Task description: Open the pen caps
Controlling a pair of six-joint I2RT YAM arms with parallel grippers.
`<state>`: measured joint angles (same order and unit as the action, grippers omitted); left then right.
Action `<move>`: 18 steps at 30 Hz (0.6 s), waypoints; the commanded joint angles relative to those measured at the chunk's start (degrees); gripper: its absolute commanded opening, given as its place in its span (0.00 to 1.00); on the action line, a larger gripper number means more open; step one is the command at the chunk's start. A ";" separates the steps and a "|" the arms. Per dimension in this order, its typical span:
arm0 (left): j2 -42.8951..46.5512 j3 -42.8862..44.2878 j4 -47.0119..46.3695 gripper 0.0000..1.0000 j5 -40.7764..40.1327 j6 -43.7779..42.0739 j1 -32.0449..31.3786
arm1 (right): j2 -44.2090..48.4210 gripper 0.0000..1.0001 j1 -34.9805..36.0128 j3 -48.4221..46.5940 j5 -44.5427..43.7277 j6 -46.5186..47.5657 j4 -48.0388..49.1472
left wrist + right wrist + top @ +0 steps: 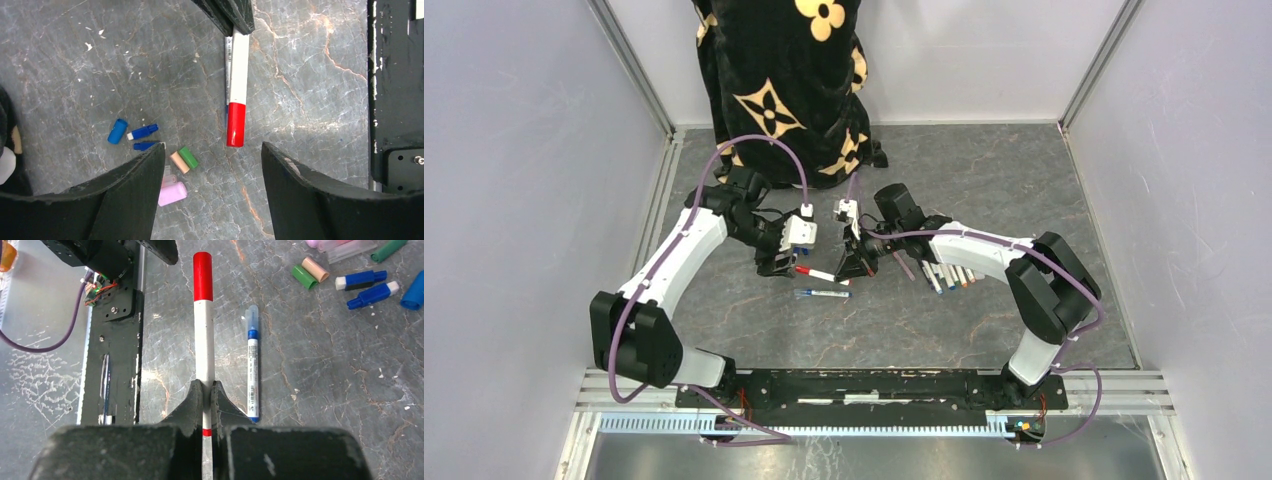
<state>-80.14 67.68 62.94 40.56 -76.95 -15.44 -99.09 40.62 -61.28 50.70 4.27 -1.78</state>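
My right gripper [204, 387] is shut on the white barrel of a pen [204, 340] and holds it above the table. The pen's red cap [202, 276] points toward my left gripper [212, 147]. That gripper stands open, and the red cap [236, 125] lies just ahead of its fingertips, not between them. In the top view the red-capped pen [816, 273] spans the gap between the left gripper [779, 265] and the right gripper [856, 268]. Loose pen caps lie on the table: blue [117, 131], green [188, 157], tan [179, 162] and pink [172, 193].
A blue pen with a clear cap [253, 365] lies beside the held pen. Several more pens [949, 275] lie under the right forearm. A black patterned cloth hangs at the back. The black base rail [864, 385] runs along the near edge.
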 commanded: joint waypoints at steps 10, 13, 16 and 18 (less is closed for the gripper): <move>-3.32 1.73 6.41 0.60 1.50 -6.54 -2.91 | 0.70 0.00 -0.68 -4.39 2.70 -0.49 -1.13; -3.98 1.93 6.39 0.57 2.03 -6.15 -3.12 | 0.61 0.00 -0.65 -4.38 2.96 -1.15 -0.58; -4.55 1.93 6.19 0.52 2.47 -5.77 -4.01 | 0.48 0.00 -0.68 -4.51 3.09 -1.61 -0.15; -4.79 2.08 5.82 0.47 2.32 -5.32 -4.52 | 0.22 0.00 -0.72 -4.63 3.17 -1.80 -0.17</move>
<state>-84.42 67.77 68.25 41.06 -80.71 -18.81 -99.09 40.10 -63.55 52.38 3.25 -3.77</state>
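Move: The red cap, on the pen held in the right hand, lies about 3 cm to the left hand's right, 1 cm back and 3 cm below; from the right hand it is some 9 cm left, 1 cm ahead and about level. From the left hand, the blue marker lies on the table 7 cm right, 1 cm back and 14 cm down. At that same depth, the green and tan loose caps are 5 cm ahead, 2 cm left, and the blue caps 10 cm ahead, 2 cm right. The red cap is being straddled by the left gripper, which draws back about 2.5 cm and sinks some 2 cm, easing a little right, while its fingers narrow from about three-quarters to half open without shutting. Its wrist tips slightly, under 10 degrees. The right hand keeps its pinch on the white barrel and rises about 1 cm, bringing the pen up towards those fingers. ##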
